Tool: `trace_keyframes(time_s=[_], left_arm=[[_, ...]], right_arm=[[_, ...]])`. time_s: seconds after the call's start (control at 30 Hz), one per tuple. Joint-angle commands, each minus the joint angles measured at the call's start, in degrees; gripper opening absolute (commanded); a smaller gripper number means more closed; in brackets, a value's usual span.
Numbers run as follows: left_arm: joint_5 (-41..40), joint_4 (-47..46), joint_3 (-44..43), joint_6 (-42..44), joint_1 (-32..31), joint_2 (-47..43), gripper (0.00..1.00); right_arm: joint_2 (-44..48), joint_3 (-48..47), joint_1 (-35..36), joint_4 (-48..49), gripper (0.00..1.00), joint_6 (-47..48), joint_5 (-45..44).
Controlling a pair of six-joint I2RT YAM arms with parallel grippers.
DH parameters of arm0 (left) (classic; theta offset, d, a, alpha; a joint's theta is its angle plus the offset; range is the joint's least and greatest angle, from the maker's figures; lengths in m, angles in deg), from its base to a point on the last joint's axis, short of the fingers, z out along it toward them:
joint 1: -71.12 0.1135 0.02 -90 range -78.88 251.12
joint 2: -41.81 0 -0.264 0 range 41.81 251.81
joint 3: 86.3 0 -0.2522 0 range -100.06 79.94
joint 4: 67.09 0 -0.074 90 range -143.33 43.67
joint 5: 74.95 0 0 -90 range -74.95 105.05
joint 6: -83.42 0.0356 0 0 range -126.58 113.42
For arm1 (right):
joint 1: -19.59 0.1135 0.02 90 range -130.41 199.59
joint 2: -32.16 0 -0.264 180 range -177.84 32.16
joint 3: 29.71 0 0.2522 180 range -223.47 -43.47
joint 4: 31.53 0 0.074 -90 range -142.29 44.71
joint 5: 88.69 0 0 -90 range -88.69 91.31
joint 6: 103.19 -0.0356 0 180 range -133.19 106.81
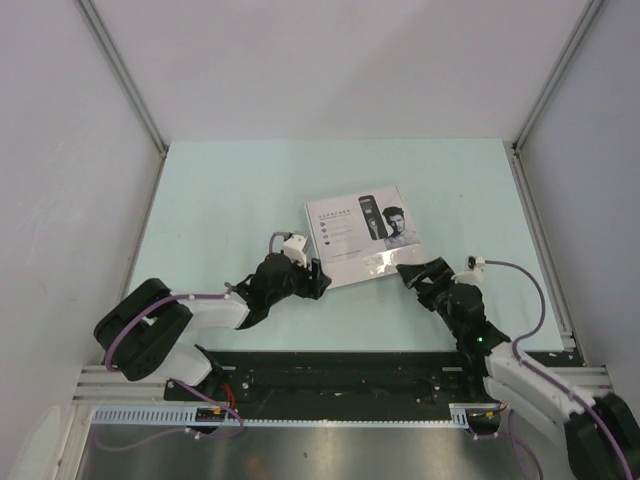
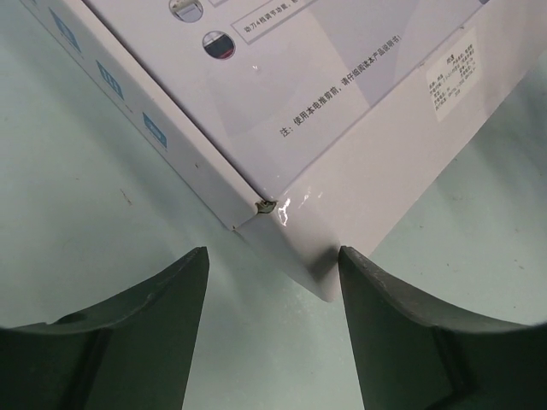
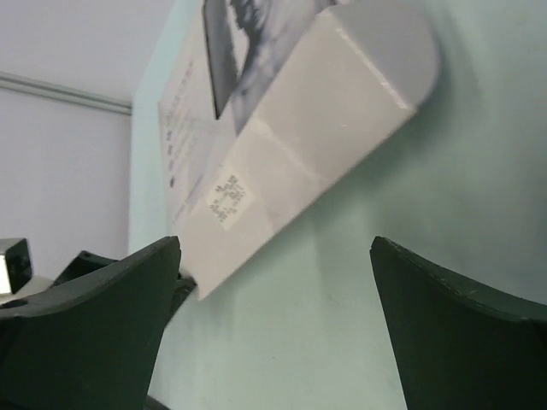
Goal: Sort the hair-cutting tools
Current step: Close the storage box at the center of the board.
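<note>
A flat white box [image 1: 362,235] with a printed lid lies shut near the middle of the table; the hair-cutting tools are hidden from every view. My left gripper [image 1: 318,281] is open just off the box's near left corner. In the left wrist view that box corner [image 2: 295,248] pokes between the two fingers of the left gripper [image 2: 273,260] without touching them. My right gripper [image 1: 412,272] stands wide open at the near right corner. In the right wrist view the box [image 3: 291,162] lies ahead of the right gripper [image 3: 275,248], with nothing between the fingers.
The pale green table [image 1: 230,190] is enclosed by grey walls on the left, right and back. A black rail [image 1: 330,375] with the arm bases runs along the near edge.
</note>
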Motion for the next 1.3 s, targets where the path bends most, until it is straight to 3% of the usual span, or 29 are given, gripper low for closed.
trace_keyframes(time_s=[0.0, 0.07, 0.2, 0.37, 0.5, 0.67, 0.9, 0.97, 1.1, 1.27], left_arm=[[-1.97, -1.02, -1.67, 0.93, -0.41, 0.38, 0.68], [-2.14, -0.93, -1.59, 0.84, -0.41, 0.55, 0.68], [-2.76, -1.02, -1.41, 0.49, -0.41, 0.47, 0.67], [-3.99, -0.93, -1.06, -0.39, -0.33, 0.47, 0.66], [-4.25, -0.84, -1.14, -0.74, -0.41, 0.55, 0.66], [-4.60, -0.84, -1.67, -0.30, -0.33, 0.73, 0.66], [-4.43, -0.58, -1.15, -0.57, 0.20, -2.43, 0.67], [-3.90, -0.58, -0.80, -0.83, 0.46, -4.53, 0.71], [-4.42, -0.49, -0.44, -1.71, 1.87, -8.32, 0.94], [-9.17, 1.09, 0.00, -7.15, 7.13, -10.87, 0.99]], right_arm=[[19.98, -3.40, 0.08, -37.24, 1.00, 4.32, -8.69], [23.99, -4.81, -0.71, -45.78, 0.98, 5.28, -11.42], [20.77, -8.32, -5.80, -47.66, 0.90, 7.48, -9.59], [6.96, -12.80, -10.99, -38.26, 0.77, 11.08, -7.20], [3.62, -15.62, -13.36, -33.95, 0.76, 12.76, -10.63], [-0.77, -17.64, -17.58, -27.19, 0.73, 14.34, -8.35], [-18.34, -21.95, -24.00, -16.81, 0.69, 16.63, 0.44], [-24.66, -23.70, -24.71, -11.27, 0.65, 17.85, 3.51], [-36.97, -28.81, -26.99, -7.77, 0.59, 19.09, 11.04], [-45.95, -31.09, -27.70, -3.62, 0.48, 19.96, 18.62]])
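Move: The storage box lies closed just beyond both grippers. From the right gripper its middle is about 12 cm ahead, 9 cm to the left and 6 cm down; its front right corner is some 4 cm ahead and 7 cm to the right, and the middle of its right side 14 cm ahead and 5 cm to the right. From the left gripper the box's middle is about 13 cm ahead, 12 cm to the right and slightly lower, with its front left corner 2 cm ahead. Swing the right gripper off to the right about 10 cm, sinking and tipping the fingers down some 20 degrees, then drive it forward around the front right corner, down alongside the box's right side, fingers narrowing from wide to half open. Keep the left gripper at the front left corner, then open it wide and lift it 5 cm clear. ##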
